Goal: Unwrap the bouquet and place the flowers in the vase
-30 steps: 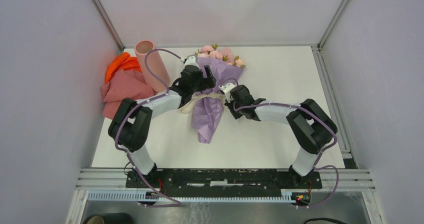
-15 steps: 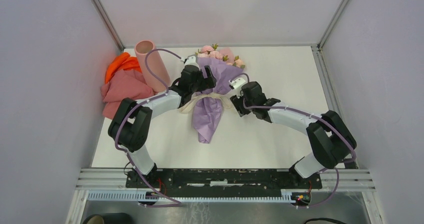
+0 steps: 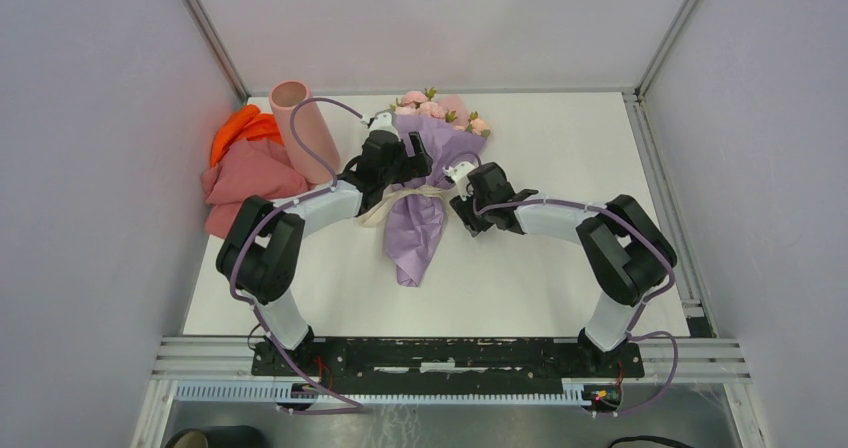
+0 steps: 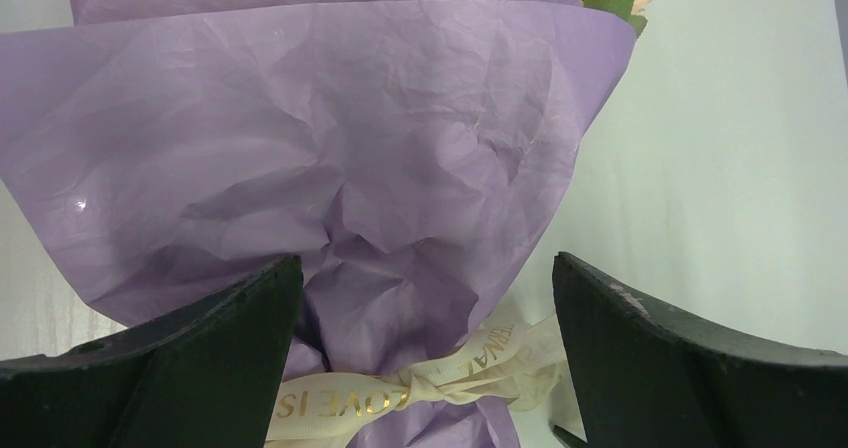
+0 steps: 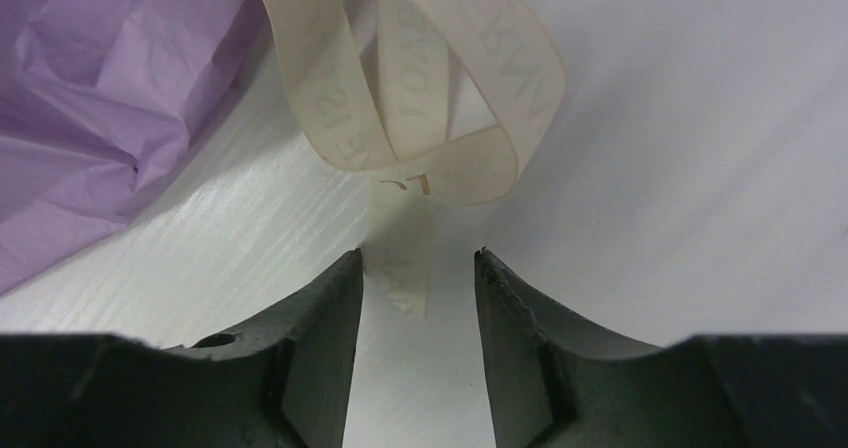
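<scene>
The bouquet (image 3: 418, 218) lies on the table, its lilac paper (image 4: 320, 148) tied at the waist by a cream ribbon (image 4: 400, 393) that is still knotted. Pink flowers (image 3: 432, 108) show at its far end. My left gripper (image 4: 428, 278) is wide open, its jaws straddling the paper just above the knot. My right gripper (image 5: 418, 260) is open just right of the bouquet. The ribbon's loose tail (image 5: 405, 273) lies between its fingertips, ungripped, below a ribbon loop (image 5: 430, 98). The pale-pink vase (image 3: 305, 133) stands at the back left.
A salmon-pink cloth (image 3: 250, 178) and an orange cloth (image 3: 240, 130) are bunched at the left edge beside the vase. Grey walls enclose the white table (image 3: 560, 268) on three sides. A purple cable (image 3: 310, 118) arcs over the vase.
My right gripper has gone from shut to open. Its arm swung out to the right, then came back to the ribbon. The left arm and the bouquet have not moved.
</scene>
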Robot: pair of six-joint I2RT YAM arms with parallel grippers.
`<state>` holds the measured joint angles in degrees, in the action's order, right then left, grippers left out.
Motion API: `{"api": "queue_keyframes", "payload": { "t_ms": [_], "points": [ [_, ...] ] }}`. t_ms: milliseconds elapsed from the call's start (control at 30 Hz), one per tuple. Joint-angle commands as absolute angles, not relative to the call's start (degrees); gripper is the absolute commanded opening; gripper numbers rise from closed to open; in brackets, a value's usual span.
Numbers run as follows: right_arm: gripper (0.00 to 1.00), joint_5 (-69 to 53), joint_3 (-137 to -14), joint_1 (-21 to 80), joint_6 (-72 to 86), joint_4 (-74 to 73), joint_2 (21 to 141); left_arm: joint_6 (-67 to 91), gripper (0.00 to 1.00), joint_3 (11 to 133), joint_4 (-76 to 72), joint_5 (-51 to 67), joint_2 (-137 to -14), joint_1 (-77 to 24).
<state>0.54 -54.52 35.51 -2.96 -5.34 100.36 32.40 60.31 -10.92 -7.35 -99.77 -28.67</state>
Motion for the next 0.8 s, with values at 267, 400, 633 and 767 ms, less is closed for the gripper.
{"api": "queue_keyframes", "payload": {
  "t_ms": [267, 400, 633, 767],
  "points": [
    [0.11, 0.44, -55.8, 35.7, -3.21, -4.89, 102.9, 31.9, 1.0, 59.77, -12.76, -8.09, -97.43, -28.46],
    [0.0, 1.48, -55.46, 35.61, -3.64, -5.94, 102.46, 31.9, 1.0, 59.77, -12.83, -7.96, -97.64, -28.44],
    [0.0, 5.94, -54.45, 33.37, -3.16, -7.07, 101.51, 31.9, 1.0, 59.5, -12.92, -7.92, -97.32, -28.32],
    [0.0, 2.51, -53.62, 29.1, -1.87, -6.3, 100.66, 31.82, 1.0, 59.33, -12.92, -7.91, -96.88, -28.33]
  ]
}}
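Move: The loose ribbon tail lies almost between my right fingertips, about 1 cm ahead and 1 cm below. The ribbon's loop stands some 4 cm ahead and 3 cm to the left. The knot is about 6 cm ahead, 8 cm left and 3 cm higher, and the narrow paper end about 5 cm back and 10 cm left. From my left hand, the tail lies roughly 9 cm back, 10 cm right and 10 cm below. I close my half-open right fingers on the ribbon tail near the table, creeping just under 1 cm forward and left as they shut. Then, keeping the pinch and staying low, I pull about 2 cm to the right and 1 cm forward, speeding up as I draw the tail away from the knot. ##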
